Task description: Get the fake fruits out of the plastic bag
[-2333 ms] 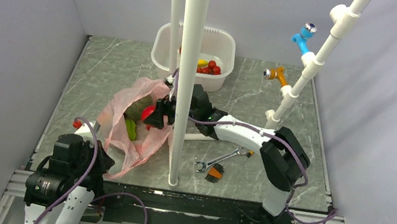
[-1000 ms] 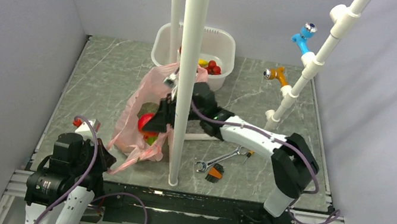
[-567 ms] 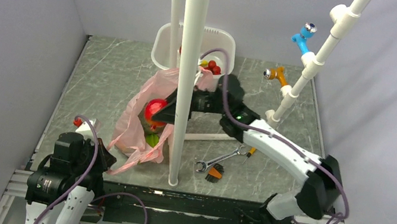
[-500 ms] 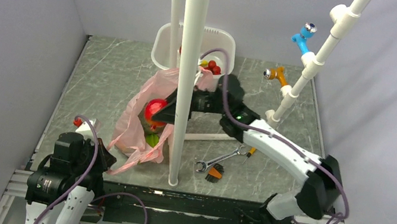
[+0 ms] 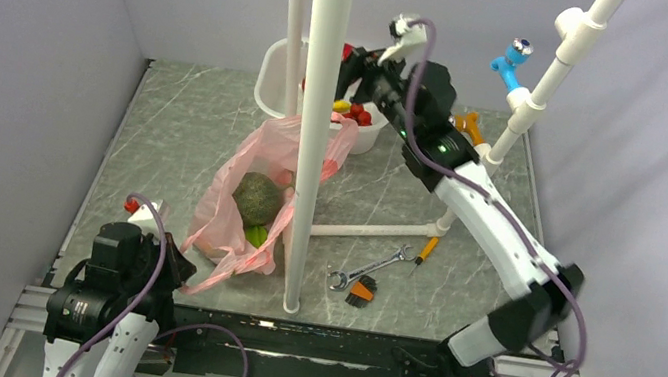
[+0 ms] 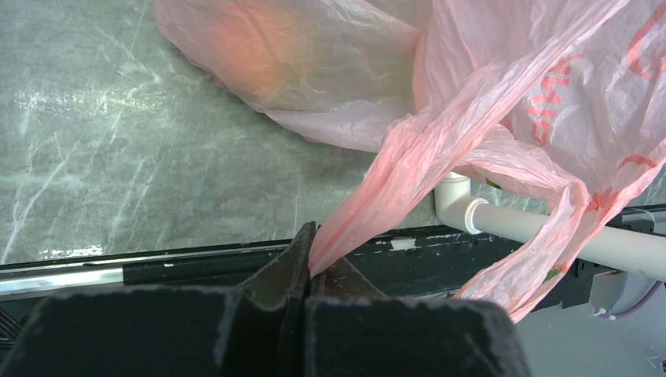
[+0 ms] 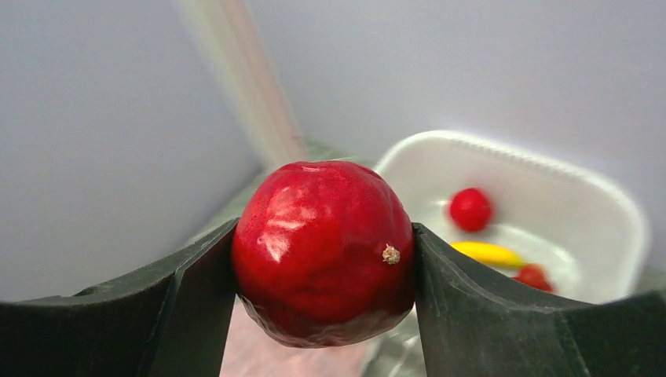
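The pink plastic bag [image 5: 247, 170] lies crumpled at the table's left-centre. A dull-green ball [image 5: 257, 199] and a green piece [image 5: 256, 234] show in its mouth. My left gripper [image 6: 312, 253] is shut on the bag's twisted handle [image 6: 393, 169] near the table's front edge. My right gripper [image 7: 323, 232] is raised at the back, near the white tub [image 5: 270, 77]. It is shut on a glossy red round fruit [image 7: 322, 251]. That fruit shows as a red spot [image 5: 347, 50] beside the pole. In the tub lie a yellow banana [image 7: 488, 253] and red pieces [image 7: 470, 209].
Two white vertical poles [image 5: 312, 124] stand mid-table, hiding part of the bag and tub. A white pipe frame [image 5: 527, 98] with blue and orange fittings rises at the right. A wrench [image 5: 368, 270], an orange-handled brush [image 5: 360, 294] and a screwdriver [image 5: 427, 249] lie right of the poles.
My right arm has lifted the red fruit out of the bag and carried it up and back towards the tub. The dull-green ball now shows in the bag. The left gripper has not moved.
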You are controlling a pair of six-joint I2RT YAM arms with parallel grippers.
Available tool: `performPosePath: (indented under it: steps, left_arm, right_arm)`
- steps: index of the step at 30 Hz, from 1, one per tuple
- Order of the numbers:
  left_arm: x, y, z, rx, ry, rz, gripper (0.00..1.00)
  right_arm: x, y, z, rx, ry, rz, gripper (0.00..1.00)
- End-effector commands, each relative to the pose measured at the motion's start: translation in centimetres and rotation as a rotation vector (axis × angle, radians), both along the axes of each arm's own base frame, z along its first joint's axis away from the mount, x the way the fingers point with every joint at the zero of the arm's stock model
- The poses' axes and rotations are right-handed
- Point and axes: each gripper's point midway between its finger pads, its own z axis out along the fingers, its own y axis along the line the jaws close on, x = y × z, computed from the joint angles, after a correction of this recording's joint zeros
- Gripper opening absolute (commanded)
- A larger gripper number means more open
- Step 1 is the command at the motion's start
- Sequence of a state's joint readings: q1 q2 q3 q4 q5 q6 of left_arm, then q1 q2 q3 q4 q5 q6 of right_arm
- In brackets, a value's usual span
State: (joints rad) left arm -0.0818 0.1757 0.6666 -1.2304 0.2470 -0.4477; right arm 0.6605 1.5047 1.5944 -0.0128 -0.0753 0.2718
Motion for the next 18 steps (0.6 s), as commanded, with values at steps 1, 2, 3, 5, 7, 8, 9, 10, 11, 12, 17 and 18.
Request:
performPosePath:
  steps: [1, 2, 3, 5, 7, 8, 9, 10, 11, 12, 17, 18]
  left_arm:
    - [0.7, -0.2, 0.4, -0.011, -0.020, -0.002, 0.00]
    - [0.8, -0.2, 0.4, -0.011, -0.023, -0.002, 0.00]
    - [0.8, -0.2, 0.4, -0.010, -0.025, -0.002, 0.00]
    - [0.8, -0.3, 0.4, -0.012, -0.025, -0.006, 0.00]
    - [0.8, -0.3, 0.4, -0.011, -0.023, -0.008, 0.00]
    - [0.8, -0.3, 0.4, -0.012, -0.023, -0.007, 0.00]
    - [0.8, -0.2, 0.4, -0.011, -0.023, -0.005, 0.00]
    - [0.8, -0.2, 0.4, -0.011, -0.024, -0.005, 0.00]
    - [0.8, -0.2, 0.4, -0.011, -0.025, -0.004, 0.00]
    - [0.8, -0.2, 0.4, -0.010, -0.026, -0.003, 0.00]
    - [0.8, -0.3, 0.3, -0.010, -0.015, -0.007, 0.00]
    - [0.8, -0.3, 0.3, -0.010, -0.013, -0.007, 0.00]
  right_arm:
    - [8.7, -2.6, -2.4, -0.168, -0.054, -0.324, 0.00]
    - [10.2, -2.6, -3.2, -0.199, -0.063, -0.357, 0.00]
    - [11.6, -2.5, -4.3, -0.227, -0.056, -0.383, 0.00]
    - [14.3, -2.5, -6.4, -0.257, -0.013, -0.417, 0.00]
    - [16.6, -2.6, -8.1, -0.264, 0.023, -0.426, 0.00]
    - [17.6, -2.4, -9.8, -0.277, 0.051, -0.424, 0.00]
    - [18.4, -2.2, -10.5, -0.277, 0.062, -0.425, 0.00]
    - [19.3, -2.2, -12.1, -0.293, 0.087, -0.427, 0.02]
    - [20.2, -2.3, -13.5, -0.309, 0.109, -0.432, 0.04]
    - [20.9, -2.3, -14.8, -0.325, 0.129, -0.435, 0.04]
    - [23.2, -3.3, -21.2, -0.389, 0.242, -0.443, 0.05]
    - [23.4, -3.5, -21.9, -0.384, 0.257, -0.436, 0.05]
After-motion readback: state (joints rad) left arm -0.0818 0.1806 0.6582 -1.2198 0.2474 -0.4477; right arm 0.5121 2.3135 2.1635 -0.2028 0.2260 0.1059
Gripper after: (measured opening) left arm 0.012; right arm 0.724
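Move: The right hand, high up with the big red fruit already in its fingers, has the white bin's middle about 22 cm ahead, 3 cm to its left and 38 cm below. In the bin, the strawberries lie some 21 cm ahead and 5 cm right of that hand, and the small red fruit about 27 cm ahead and 5 cm left. The melon in the open bag is roughly 9 cm back and 12 cm left. From the left hand, the bin is some 49 cm ahead and 19 cm right. The right hand carries the big red fruit out over the white bin, first almost level forward and then increasingly down, about 22 cm forward and as much down in all, the fingers keeping their grip. On the way the wrist swings clockwise by some 25 degrees, rolls its left side down and tips the fingers downward, while the left hand stays put by the table's near edge, still pinching the bag's handle to keep it stretched open. ##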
